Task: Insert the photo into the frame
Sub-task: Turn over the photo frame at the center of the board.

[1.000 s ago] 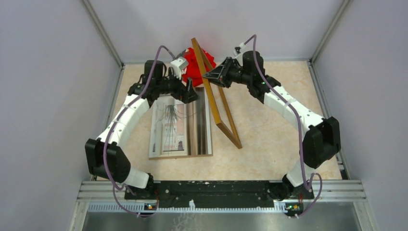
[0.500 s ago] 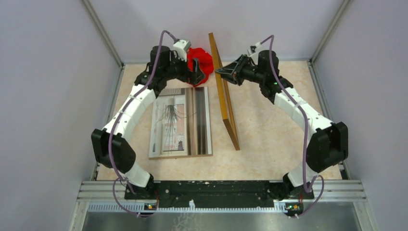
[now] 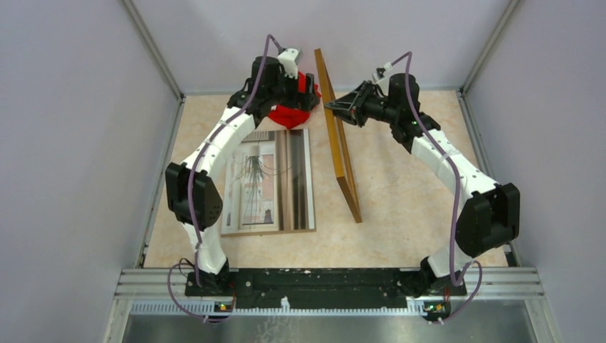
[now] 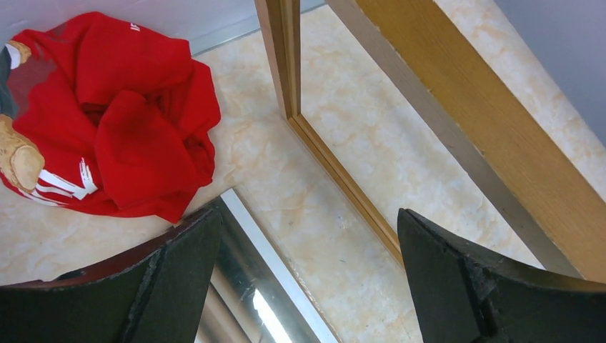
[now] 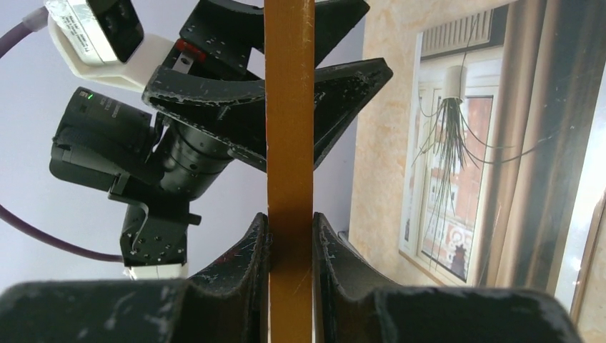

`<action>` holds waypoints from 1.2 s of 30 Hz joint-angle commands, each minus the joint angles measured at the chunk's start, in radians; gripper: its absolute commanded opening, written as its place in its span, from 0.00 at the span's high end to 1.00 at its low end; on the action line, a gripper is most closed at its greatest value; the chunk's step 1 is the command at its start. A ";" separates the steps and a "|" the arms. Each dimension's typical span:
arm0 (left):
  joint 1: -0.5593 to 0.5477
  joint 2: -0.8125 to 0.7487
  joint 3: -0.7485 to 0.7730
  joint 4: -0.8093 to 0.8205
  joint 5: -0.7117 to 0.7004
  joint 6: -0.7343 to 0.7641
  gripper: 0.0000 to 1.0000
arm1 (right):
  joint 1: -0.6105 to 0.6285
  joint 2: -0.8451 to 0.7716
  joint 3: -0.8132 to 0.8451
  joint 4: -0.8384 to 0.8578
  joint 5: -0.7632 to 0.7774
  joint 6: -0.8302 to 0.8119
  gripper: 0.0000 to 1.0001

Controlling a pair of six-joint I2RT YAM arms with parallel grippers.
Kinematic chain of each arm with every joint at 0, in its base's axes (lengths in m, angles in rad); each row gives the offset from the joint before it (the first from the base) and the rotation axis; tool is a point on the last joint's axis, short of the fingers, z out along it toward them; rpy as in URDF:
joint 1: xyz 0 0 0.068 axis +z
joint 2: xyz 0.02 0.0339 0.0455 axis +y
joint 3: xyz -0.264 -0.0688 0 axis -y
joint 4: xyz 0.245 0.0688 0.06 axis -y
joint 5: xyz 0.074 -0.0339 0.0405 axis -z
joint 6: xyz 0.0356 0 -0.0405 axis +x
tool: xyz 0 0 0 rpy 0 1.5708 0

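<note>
The frame (image 3: 339, 136) stands on edge on the table, its far end tipped up, with my right gripper (image 3: 334, 107) shut on its top rail. The right wrist view shows that brown rail (image 5: 289, 143) pinched between both fingers (image 5: 254, 250). The photo (image 3: 268, 179), showing a window, a trailing plant and brown curtains, lies face up, flat on the table left of the frame, and appears again in the right wrist view (image 5: 472, 157). My left gripper (image 3: 300, 89) hangs open just left of the frame's far end, above the red cloth. Nothing is between its jaws (image 4: 307, 271).
A crumpled red cloth (image 3: 289, 114) lies at the back of the table, just beyond the photo's far edge, and fills the upper left of the left wrist view (image 4: 114, 107). A brown board edge (image 3: 268, 231) shows under the photo's near side. Grey walls close in on three sides.
My left arm has moved away from above the photo's far edge and swung back and right, toward the frame. My right gripper has carried the frame's top rightward, standing it more upright.
</note>
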 commanded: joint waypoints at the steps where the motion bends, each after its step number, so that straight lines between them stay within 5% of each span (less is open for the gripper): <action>1: 0.001 -0.062 0.004 0.049 -0.065 -0.038 0.02 | 0.021 -0.042 0.016 0.091 -0.002 0.064 0.83; 8: 0.001 -0.209 -0.146 0.167 -0.129 -0.041 0.02 | 0.063 -0.073 -0.048 0.266 0.060 0.194 0.83; 21: -0.033 -0.145 -0.073 0.120 -0.144 0.009 0.01 | -0.006 -0.147 -0.246 0.360 0.003 0.252 0.72; 28: -0.081 -0.103 -0.024 0.126 -0.159 0.055 0.01 | -0.043 -0.217 -0.200 0.182 0.017 0.132 0.34; 32: -0.086 -0.098 -0.032 0.122 -0.170 0.073 0.01 | -0.071 -0.227 -0.135 0.061 -0.008 0.040 0.26; 36: -0.086 -0.114 -0.092 0.138 -0.187 0.103 0.01 | -0.106 -0.232 -0.002 -0.262 0.028 -0.191 0.24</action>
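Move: The frame stands on edge between the hands, its top rail running fore and aft. The right hand already grips the rail's middle; the bottom rail lies about 31 cm below and 7 cm to the right, with the photo on the table 20 cm left, 2 cm back. From the open left hand the top rail's middle is roughly 5 cm right, 7 cm back and 4 cm above; the red cloth lies 14 cm ahead, 8 cm left, far below. Going a couple of centimetres left first, the right hand then swings back to the right about 6 cm, easing backward and opening from its pinch to let the top rail sit loosely between spread fingers, resting on the lower one. The left hand, kept open, lifts about 5 cm while drawing slightly left and back, tips up a little, then eases right and down a bit, near the rail without holding it. ##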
